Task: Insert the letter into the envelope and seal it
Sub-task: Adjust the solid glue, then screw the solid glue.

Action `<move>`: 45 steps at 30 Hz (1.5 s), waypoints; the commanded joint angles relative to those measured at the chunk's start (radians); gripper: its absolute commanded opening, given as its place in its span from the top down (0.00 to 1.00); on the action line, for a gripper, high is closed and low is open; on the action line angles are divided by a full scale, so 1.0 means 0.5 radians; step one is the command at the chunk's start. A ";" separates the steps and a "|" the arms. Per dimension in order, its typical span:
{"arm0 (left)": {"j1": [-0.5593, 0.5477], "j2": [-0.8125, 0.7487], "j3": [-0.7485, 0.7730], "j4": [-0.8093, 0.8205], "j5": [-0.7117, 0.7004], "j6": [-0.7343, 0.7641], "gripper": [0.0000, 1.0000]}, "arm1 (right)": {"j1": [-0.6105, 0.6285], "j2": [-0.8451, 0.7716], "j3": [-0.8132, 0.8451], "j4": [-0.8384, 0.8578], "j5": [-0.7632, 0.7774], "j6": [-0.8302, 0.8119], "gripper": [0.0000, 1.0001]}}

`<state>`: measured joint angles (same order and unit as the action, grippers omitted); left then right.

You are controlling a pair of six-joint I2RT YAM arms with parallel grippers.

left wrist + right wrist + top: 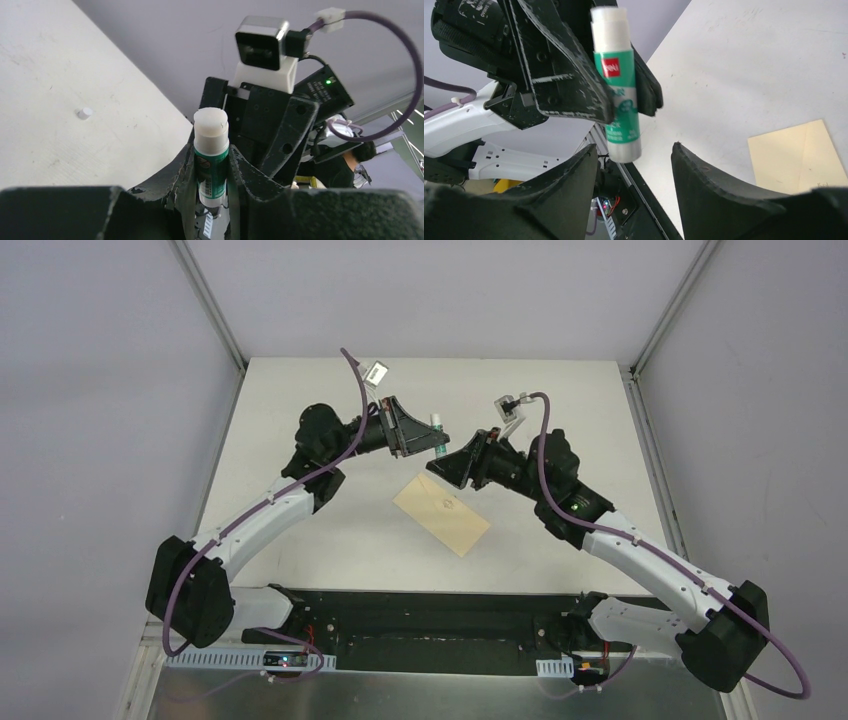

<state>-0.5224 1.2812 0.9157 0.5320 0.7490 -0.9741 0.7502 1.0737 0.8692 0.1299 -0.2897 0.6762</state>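
The yellow-tan envelope [441, 512] lies flat on the table between the two arms; its corner also shows in the right wrist view [796, 160]. The letter is out of view. My left gripper [425, 435] [212, 150] is raised above the table and shut on a white-green glue stick [211, 160], with the white glue end uncapped. My right gripper [445, 462] [634, 147] faces it with its jaws open. The glue stick's [616, 75] blunt lower end hangs just at the gap between the right fingertips, touching neither.
A small white cap [84, 113] lies on the table far behind the left gripper. Both arms meet over the back middle of the table [560, 390]. Metal frame posts stand at the far corners.
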 commanded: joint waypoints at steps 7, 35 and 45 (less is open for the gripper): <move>-0.001 -0.093 0.037 0.400 -0.035 -0.265 1.00 | -0.138 -0.060 -0.039 0.475 -0.454 0.280 0.46; -0.001 -0.115 0.073 0.313 -0.074 -0.247 1.00 | -0.160 -0.037 0.042 0.370 -0.279 0.322 0.90; -0.016 -0.215 0.163 -0.243 -0.258 0.081 1.00 | 0.131 -0.014 0.397 -0.530 0.333 -0.150 0.97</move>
<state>-0.5236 1.2179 0.9386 0.4957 0.6788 -1.0260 0.7753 1.0687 0.9813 0.0315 -0.2565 0.6991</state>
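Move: Between the open right fingertips, not yet pinched, is the base of the glue stick; its middle lies roughly 3 cm ahead, 1 cm left and 3 cm above that hand. The left fingers already hold its body, with the stick's middle about 1 cm ahead, level sideways and 1 cm above. The envelope lies on the table almost straight beneath the right hand, some 2 cm to its right and 28 cm down. Rising together about 5 cm, both hands tip their fingers up, the left keeping its grip on the stick while the right swings some 20 degrees counter-clockwise seen from the glue end, then pinches the base. The right then twists back clockwise by about the same angle and the left turns slightly the other way, as both sink 2-3 cm. ##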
